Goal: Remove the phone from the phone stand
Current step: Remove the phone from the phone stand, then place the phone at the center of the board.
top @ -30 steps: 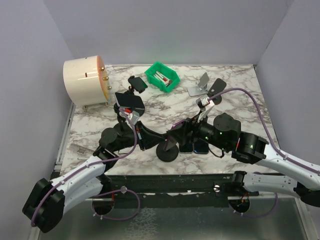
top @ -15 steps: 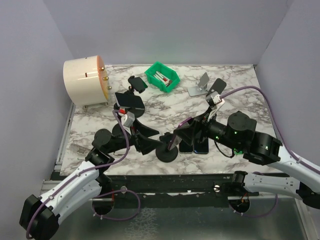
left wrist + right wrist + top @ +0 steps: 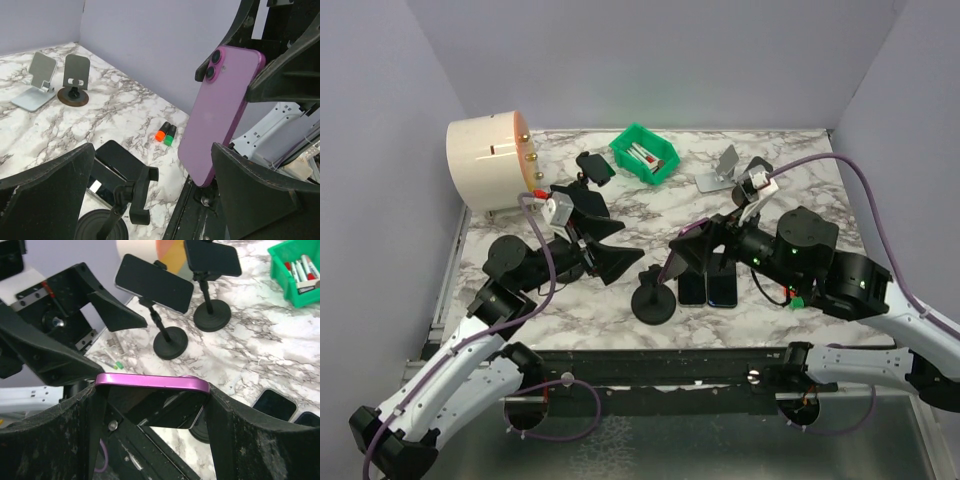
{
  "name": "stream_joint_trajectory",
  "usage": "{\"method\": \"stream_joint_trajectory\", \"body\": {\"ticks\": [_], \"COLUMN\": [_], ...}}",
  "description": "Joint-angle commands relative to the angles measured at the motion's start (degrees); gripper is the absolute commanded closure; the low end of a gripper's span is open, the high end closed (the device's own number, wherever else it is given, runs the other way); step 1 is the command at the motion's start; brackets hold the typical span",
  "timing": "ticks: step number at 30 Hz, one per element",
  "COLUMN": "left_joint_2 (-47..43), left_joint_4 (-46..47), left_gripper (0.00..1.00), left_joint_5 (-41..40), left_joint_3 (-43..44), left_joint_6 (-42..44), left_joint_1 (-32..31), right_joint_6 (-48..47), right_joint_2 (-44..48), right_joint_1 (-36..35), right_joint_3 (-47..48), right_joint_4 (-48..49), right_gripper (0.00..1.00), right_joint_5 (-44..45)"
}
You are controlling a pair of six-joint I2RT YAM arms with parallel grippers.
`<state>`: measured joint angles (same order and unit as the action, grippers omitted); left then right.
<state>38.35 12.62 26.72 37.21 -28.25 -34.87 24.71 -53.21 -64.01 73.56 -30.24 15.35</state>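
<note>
The purple phone (image 3: 225, 107) hangs upright in the air, and my right gripper (image 3: 152, 390) is shut on its two long edges; its purple top edge (image 3: 150, 381) runs between the fingers. From above, the phone (image 3: 671, 270) shows just up and right of the black phone stand (image 3: 653, 303). The stand's clamp (image 3: 136, 192) is bare. My left gripper (image 3: 632, 243) stands wide open to the left of the stand and touches nothing. In its own view the left gripper (image 3: 154, 150) frames the stand and the phone.
Two dark phones (image 3: 708, 288) lie flat beside the stand. Two more phones sit on black stands (image 3: 152, 282) (image 3: 212, 257) at the back left, near a cream drum (image 3: 490, 165). A green bin (image 3: 644, 153), a silver stand (image 3: 718, 172) and a small black stand (image 3: 755, 172) line the back.
My left gripper has opened wide and drawn back to the left, away from the stand. The right gripper has pulled up and right with the purple phone in it.
</note>
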Motion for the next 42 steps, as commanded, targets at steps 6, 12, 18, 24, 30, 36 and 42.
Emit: {"method": "stream_joint_trajectory", "body": {"ticks": [6, 12, 18, 24, 30, 36, 42], "left_joint_2": [3.9, 6.3, 9.5, 15.0, 17.3, 18.6, 19.6], "left_joint_4": [0.6, -1.6, -4.1, -9.4, -10.4, -10.4, -10.1], "left_gripper": [0.01, 0.01, 0.06, 0.1, 0.14, 0.25, 0.46], "left_joint_5": [3.4, 2.5, -1.8, -9.5, -12.9, -13.3, -11.1], "left_joint_3": [2.9, 6.2, 10.5, 14.9, 16.0, 16.5, 16.9], "left_joint_6": [-0.8, 4.7, 13.2, 22.3, 25.4, 26.0, 25.9], "left_joint_1": [0.1, -0.8, -5.3, -14.6, -16.6, -16.7, -16.6], "right_joint_6": [5.3, 6.6, 6.5, 6.4, 6.3, 6.1, 6.1], "right_joint_2": [-4.1, -5.5, -7.6, -9.7, -9.8, -9.6, -9.3], "right_joint_1": [0.3, 0.3, 0.3, 0.3, 0.3, 0.3, 0.3], "right_joint_3": [5.1, 6.5, 7.5, 9.0, 9.2, 8.2, 7.4], "right_joint_4": [-4.6, -5.6, -4.3, -3.8, -3.3, -2.4, -1.7], "right_gripper": [1.0, 1.0, 1.0, 1.0, 1.0, 1.0, 1.0], "right_joint_5": [13.9, 20.4, 21.0, 20.1, 19.2, 18.0, 17.0]}}
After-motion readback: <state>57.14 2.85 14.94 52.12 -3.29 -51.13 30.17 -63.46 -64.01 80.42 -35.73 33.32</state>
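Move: Hanging from the right fingers, the purple phone has its middle about 9 cm to the left hand's right, 2 cm back and roughly level with it. The empty round phone stand is some 5 cm right of the left hand and 24 cm below; two laid phones lie about 17 cm right, 6 cm ahead and 31 cm down. From the right hand, the left gripper is about 11 cm left, 2 cm ahead and 3 cm lower; the purple phone's middle is 2 cm left and 3 cm below. Reaching about 7 cm to its right, with a small rise and then a dip, the left hand takes its open jaws around the lower part of the purple phone, rolling some 20 degrees left side up and starting to close. The right keeps its grip, brings the phone about 5 cm forward while swinging 20 degrees clockwise, then holds still. ##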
